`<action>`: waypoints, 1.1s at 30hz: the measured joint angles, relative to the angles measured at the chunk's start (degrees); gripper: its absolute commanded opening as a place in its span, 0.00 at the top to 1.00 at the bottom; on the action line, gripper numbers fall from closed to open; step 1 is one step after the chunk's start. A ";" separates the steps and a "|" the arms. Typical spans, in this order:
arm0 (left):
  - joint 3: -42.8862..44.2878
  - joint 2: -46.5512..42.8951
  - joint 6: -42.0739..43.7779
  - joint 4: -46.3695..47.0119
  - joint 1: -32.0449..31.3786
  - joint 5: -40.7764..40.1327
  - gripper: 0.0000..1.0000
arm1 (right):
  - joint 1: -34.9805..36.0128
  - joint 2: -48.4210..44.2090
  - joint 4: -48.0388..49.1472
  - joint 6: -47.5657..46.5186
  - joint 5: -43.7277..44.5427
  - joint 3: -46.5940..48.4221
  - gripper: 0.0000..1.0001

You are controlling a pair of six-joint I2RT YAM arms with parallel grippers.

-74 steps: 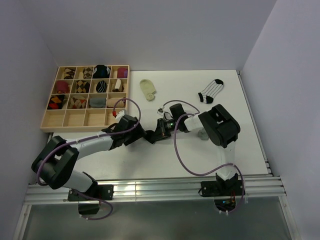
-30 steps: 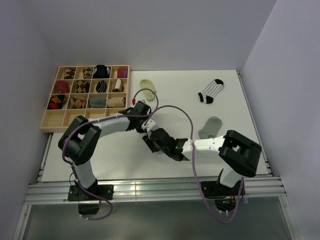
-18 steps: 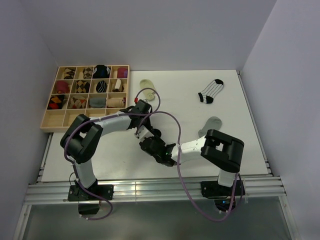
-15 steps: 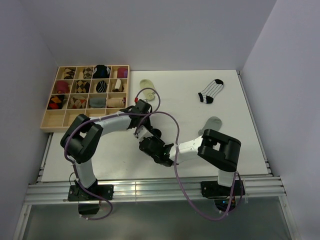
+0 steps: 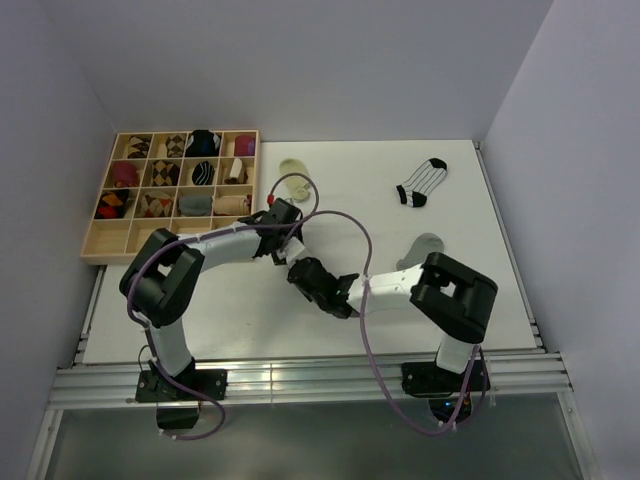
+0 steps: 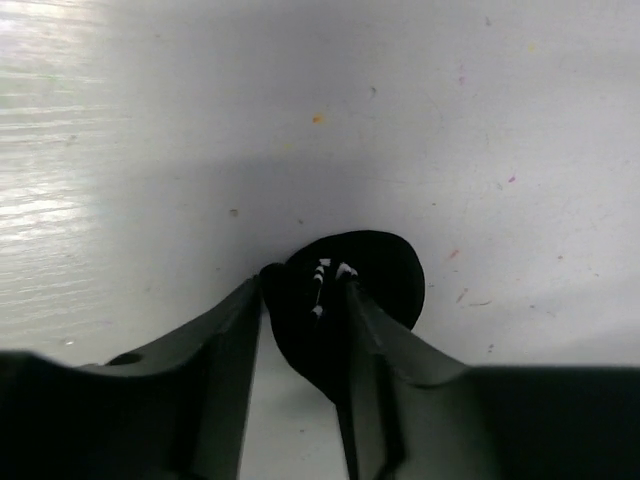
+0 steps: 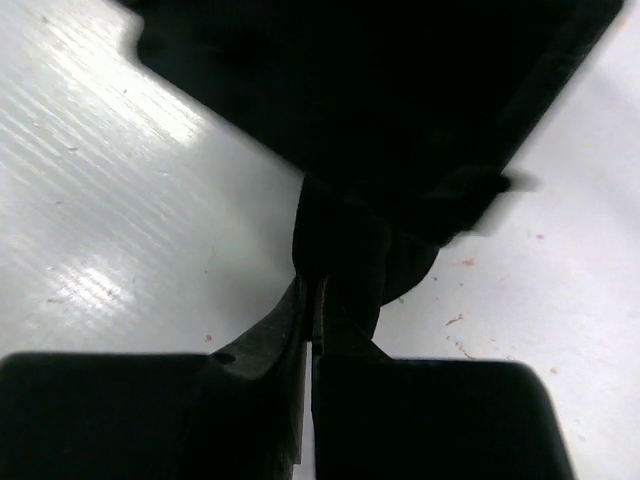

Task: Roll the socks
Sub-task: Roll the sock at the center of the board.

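A black sock with white bands lies bunched on the white table at mid-table. My left gripper straddles it with its jaws apart, and bare table shows between the left finger and the sock. My right gripper is shut, pinching a fold of the black sock, with the left gripper's dark body just above it. In the top view the left gripper and the right gripper meet tip to tip, hiding the sock. The cream sock, the striped white sock and the grey sock lie flat.
A wooden compartment tray stands at the back left, with rolled socks in its upper rows. The grey sock lies close behind the right arm's elbow. Purple cables loop over both arms. Walls close in the table on the left, back and right.
The right gripper has hardly shifted and is shut on the black sock. The left jaws have narrowed around the sock.
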 measured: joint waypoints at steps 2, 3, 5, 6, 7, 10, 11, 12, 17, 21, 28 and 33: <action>-0.52 -0.90 -0.42 -0.72 0.13 -0.83 0.45 | -2.75 -2.38 -1.16 1.86 -6.25 -0.52 1.00; -0.98 -1.51 -0.61 -0.90 0.11 -1.33 0.37 | -4.48 -3.65 -1.75 2.82 -9.64 -0.72 1.00; -1.86 -3.26 -1.42 -1.36 0.09 -2.23 0.27 | -7.56 -5.49 -2.64 4.57 -15.63 -0.94 1.00; -2.32 -4.37 -1.90 -1.53 0.09 -2.91 0.24 | -9.01 -5.99 -2.80 5.38 -18.47 -0.94 1.00; -2.84 -5.64 -2.29 -1.57 0.09 -3.43 0.23 | -10.23 -6.32 -2.86 6.14 -20.96 -0.94 1.00; -5.07 -10.29 -4.09 -1.44 0.31 -5.97 0.19 | -13.88 -6.62 -2.95 8.52 -30.32 -0.96 1.00; -6.05 -11.87 -4.87 -1.11 0.61 -6.51 0.19 | -14.84 -6.62 -2.93 9.18 -32.85 -0.96 1.00; -7.28 -13.79 -5.75 -0.85 0.98 -6.73 0.19 | -15.98 -6.54 -3.02 10.10 -36.30 -0.94 1.00; -12.33 -22.01 -8.90 1.55 1.20 -7.34 0.19 | -20.41 -3.30 -3.23 13.73 -48.00 0.24 1.00; -16.98 -25.42 -11.39 5.18 1.20 -6.88 0.18 | -23.61 0.59 0.09 18.34 -57.33 0.85 1.00; -27.50 -27.21 -15.78 10.23 1.20 -5.27 0.17 | -29.35 6.75 13.00 30.86 -70.95 -1.46 1.00; -28.24 -26.18 -16.81 14.78 0.96 -4.31 0.20 | -33.00 11.13 22.03 39.10 -78.01 -3.08 1.00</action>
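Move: Almost under both hands is the dark sock: its middle lies about 2 cm back of the left hand point, and for the right hand 2 cm ahead and 1 cm left, about 1 cm below each. From the left hand the light green sock is some 16 cm ahead and 2 cm left, and the divided box is centred about 12 cm ahead and 30 cm left. From the right hand the grey sock lies some 26 cm right, 3 cm ahead. Opening wide, the left fingers come free of the dark sock, rise about 7.5 cm while swinging left, then draw back and sink to the sock's left side, staying open. Meanwhile the right hand keeps its pinch nearly in place, lifts barely 2 cm and eases partly down, its wrist turning nearly 80 degrees until the fingers, first pointing forward and down, point mostly left. ##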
